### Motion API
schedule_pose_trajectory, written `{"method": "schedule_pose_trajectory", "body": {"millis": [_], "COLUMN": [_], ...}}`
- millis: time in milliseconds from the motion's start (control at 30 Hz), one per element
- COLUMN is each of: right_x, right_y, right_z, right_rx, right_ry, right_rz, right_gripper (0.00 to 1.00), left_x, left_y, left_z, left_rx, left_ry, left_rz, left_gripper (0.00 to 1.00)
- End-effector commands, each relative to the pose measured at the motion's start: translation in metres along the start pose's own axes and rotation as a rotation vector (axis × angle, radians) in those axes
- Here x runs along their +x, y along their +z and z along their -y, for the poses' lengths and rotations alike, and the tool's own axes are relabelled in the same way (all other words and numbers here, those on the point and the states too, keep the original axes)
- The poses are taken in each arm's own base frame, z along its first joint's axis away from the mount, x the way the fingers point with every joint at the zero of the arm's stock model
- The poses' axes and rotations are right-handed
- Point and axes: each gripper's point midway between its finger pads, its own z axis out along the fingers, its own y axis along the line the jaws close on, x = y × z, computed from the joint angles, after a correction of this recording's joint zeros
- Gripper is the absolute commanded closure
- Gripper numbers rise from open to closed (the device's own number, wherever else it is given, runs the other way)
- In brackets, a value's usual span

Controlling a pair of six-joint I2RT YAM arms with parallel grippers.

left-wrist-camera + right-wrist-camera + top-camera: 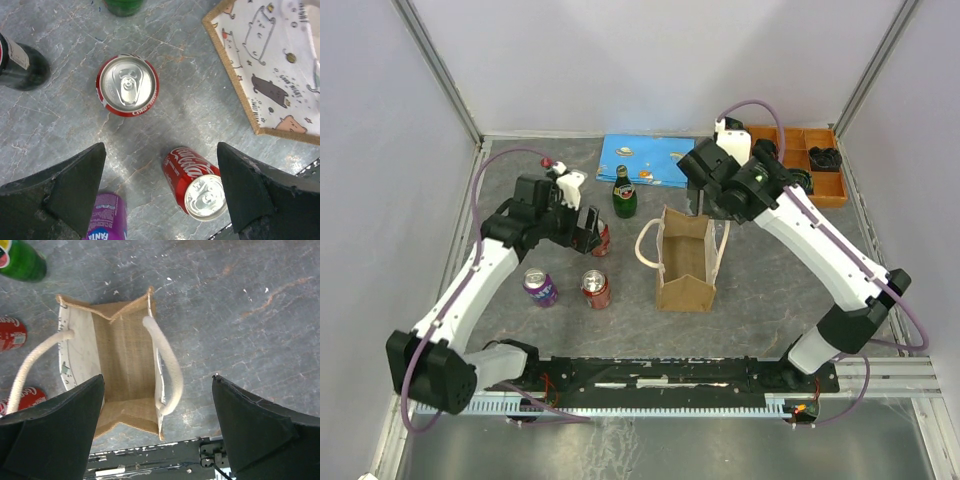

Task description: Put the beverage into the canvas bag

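Note:
The tan canvas bag (686, 262) stands upright and open mid-table, its cream handles hanging to either side. In the right wrist view I look down into the bag (125, 360), and it looks empty. My right gripper (157, 377) is open above the bag's right handle, holding nothing. My left gripper (161, 150) is open and empty, above several drinks. An upright red can (128, 85) is ahead of it, a red Coke can (197, 182) is near the right finger, and a purple Fanta can (107, 225) is by the left finger. The bag's printed side (270, 65) is to the right.
A green bottle (624, 193) stands behind the cans, and a dark bottle (20, 62) stands at the left. A blue cloth (645, 158) lies at the back. An orange compartment tray (800, 160) sits back right. The black base rail (670, 375) runs along the near edge.

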Motion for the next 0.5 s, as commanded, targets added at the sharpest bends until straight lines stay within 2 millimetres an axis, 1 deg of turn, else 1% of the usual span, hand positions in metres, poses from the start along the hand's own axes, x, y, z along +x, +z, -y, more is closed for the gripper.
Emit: {"method": "schedule_pose_trajectory", "body": {"millis": [0, 33, 167, 267, 400, 467], "right_x": [0.002, 0.004, 0.01, 0.014, 0.017, 0.019], "right_y": [-0.007, -0.007, -0.007, -0.007, -0.006, -0.006], "right_z": [0.021, 0.024, 0.032, 0.036, 0.04, 0.042], "right_rx": [0.015, 0.018, 0.028, 0.036, 0.05, 0.056], "right_ry": [0.039, 0.044, 0.057, 0.063, 0.061, 0.062], "right_rz": [0.001, -0.005, -0.018, -0.031, -0.049, -0.054], "right_gripper": [0.03, 0.03, 0.03, 0.03, 0.03, 0.03], "left_x": [-0.017, -0.02, -0.037, -0.044, -0.043, -0.038], "left_y": [0.011, 0.015, 0.023, 0.031, 0.041, 0.048], "left_z": [-0.014, -0.018, -0.026, -0.032, -0.031, -0.033], "left_rx": [-0.056, -0.074, -0.102, -0.121, -0.116, -0.127], "left_ry": [0.078, 0.073, 0.068, 0.067, 0.055, 0.049], "left_rz": [-0.036, -0.052, -0.075, -0.117, -0.213, -0.264], "left_gripper": [0.02, 0.02, 0.02, 0.03, 0.07, 0.08]}}
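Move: The upper red can stands about 4 cm ahead of the left hand and 1 cm right, its middle some 12 cm below. Beyond it are the green bottle, 13 cm ahead and 8 cm right, and the cola bottle, 11 cm ahead and 7 cm left; the lower red can is 10 cm back, 1 cm right. From the right hand, that upper can is about 25 cm left, 3 cm ahead; the canvas bag is 5 cm left, 3 cm back. Forward, roughly 6 cm and nearly level after a shallow dip, the left hand goes in over the upper red can, its wide-open fingers tipping about 10 degrees further down and slowing at the end. The empty, open right hand meanwhile eases some 3 cm right and a little back, away from the bag. ##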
